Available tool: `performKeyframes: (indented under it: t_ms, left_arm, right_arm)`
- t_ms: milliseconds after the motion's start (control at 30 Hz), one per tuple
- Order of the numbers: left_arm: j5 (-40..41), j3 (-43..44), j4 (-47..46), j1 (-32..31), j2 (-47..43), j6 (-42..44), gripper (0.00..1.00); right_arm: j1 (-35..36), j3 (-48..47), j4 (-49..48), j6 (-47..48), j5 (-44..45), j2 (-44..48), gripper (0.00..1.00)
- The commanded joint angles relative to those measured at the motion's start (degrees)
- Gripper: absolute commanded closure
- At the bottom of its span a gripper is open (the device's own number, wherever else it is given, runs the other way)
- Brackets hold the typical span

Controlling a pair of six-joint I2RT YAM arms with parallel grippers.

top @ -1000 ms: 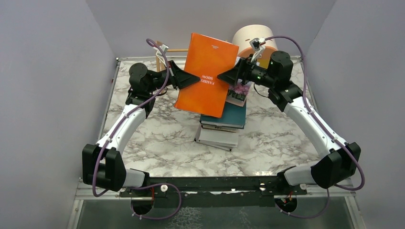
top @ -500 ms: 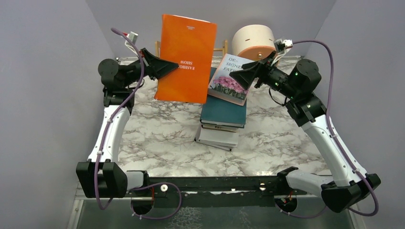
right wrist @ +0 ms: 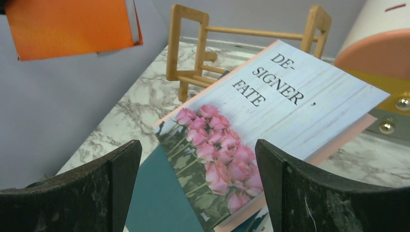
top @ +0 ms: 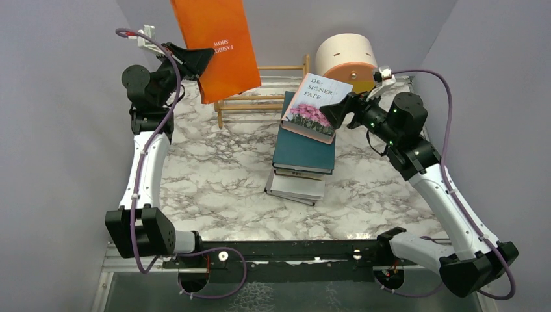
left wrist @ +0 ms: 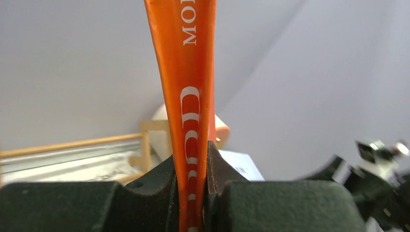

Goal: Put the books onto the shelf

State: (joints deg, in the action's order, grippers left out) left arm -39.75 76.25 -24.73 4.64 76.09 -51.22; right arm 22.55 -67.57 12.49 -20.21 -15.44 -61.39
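My left gripper is shut on the spine edge of a large orange book, which hangs high at the back left, above the light-wood shelf. The left wrist view shows the orange book pinched edge-on between both pads. A stack of books lies mid-table, dark teal over grey and white ones. On top rests a white book with pink roses, skewed. My right gripper is open just right of that book, holding nothing. In the right wrist view the rose book lies ahead of the spread fingers.
A round cream and orange drawer unit stands at the back right beside the shelf. Grey walls close in on left, right and back. The marble tabletop spreads around the stack.
My left gripper has carried the orange book up and to the left, off the stack. The right gripper let go of it, opened and drew back to the right, uncovering the rose book.
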Motion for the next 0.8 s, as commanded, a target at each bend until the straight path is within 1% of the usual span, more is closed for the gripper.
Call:
performKeyframes:
  t_ms: [0,67,100,200,467,600,767]
  left_arm:
    - [18.0,0.8,1.5,-0.5,3.8,7.3,1.00]
    - [23.0,1.8,1.9,-2.0,6.3,10.5,1.00]
    - [24.9,3.7,3.0,-3.0,8.0,12.7,1.00]
    - [31.5,10.9,9.2,-6.7,14.2,19.7,1.00]
    - [46.9,28.9,20.7,-15.2,31.3,33.8,1.00]
    - [54.1,35.3,24.8,-17.8,38.4,38.5,1.00]
    - [57.8,42.4,30.8,-17.9,45.4,40.0,1.00]
  right_arm:
    - [0.2,2.5,-0.3,2.3,3.8,1.0,0.14]
    - [0.2,3.1,-0.6,2.6,3.7,0.5,0.14]
    - [0.2,3.2,-0.7,2.8,3.6,0.2,0.14]
    - [0.2,4.2,-1.0,3.6,3.5,-0.8,0.14]
    - [0.2,5.5,-0.9,4.5,4.0,-1.5,0.14]
    - [0.2,5.2,-0.6,4.7,4.3,-1.5,0.14]
    - [0.2,5.2,-0.3,4.8,3.7,-1.8,0.14]
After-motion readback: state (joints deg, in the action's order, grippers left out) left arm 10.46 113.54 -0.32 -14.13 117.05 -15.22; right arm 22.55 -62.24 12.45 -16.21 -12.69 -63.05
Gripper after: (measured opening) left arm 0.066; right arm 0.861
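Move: The shelf for the held orange book is some 21 cm ahead of the left hand, 10 cm to its right and 39 cm below; the white drum stands about 30 cm to the right of the shelf and 6 cm farther out. For the open right hand, the rose-covered book is roughly 11 cm ahead, 3 cm left and 17 cm down, on the teal book (6 cm ahead, 5 cm left, 20 cm down). Forward about 23 cm and down some 15 cm, the left hand carries the still-pinched orange book towards the shelf, bowing slightly left, then right. Its wrist swings counter-clockwise, rolls left side up and tips down a little, turning the cover edge-on. The right hand, fingers wide open, sinks about 5 cm towards the rose-covered book, then stays above it. ##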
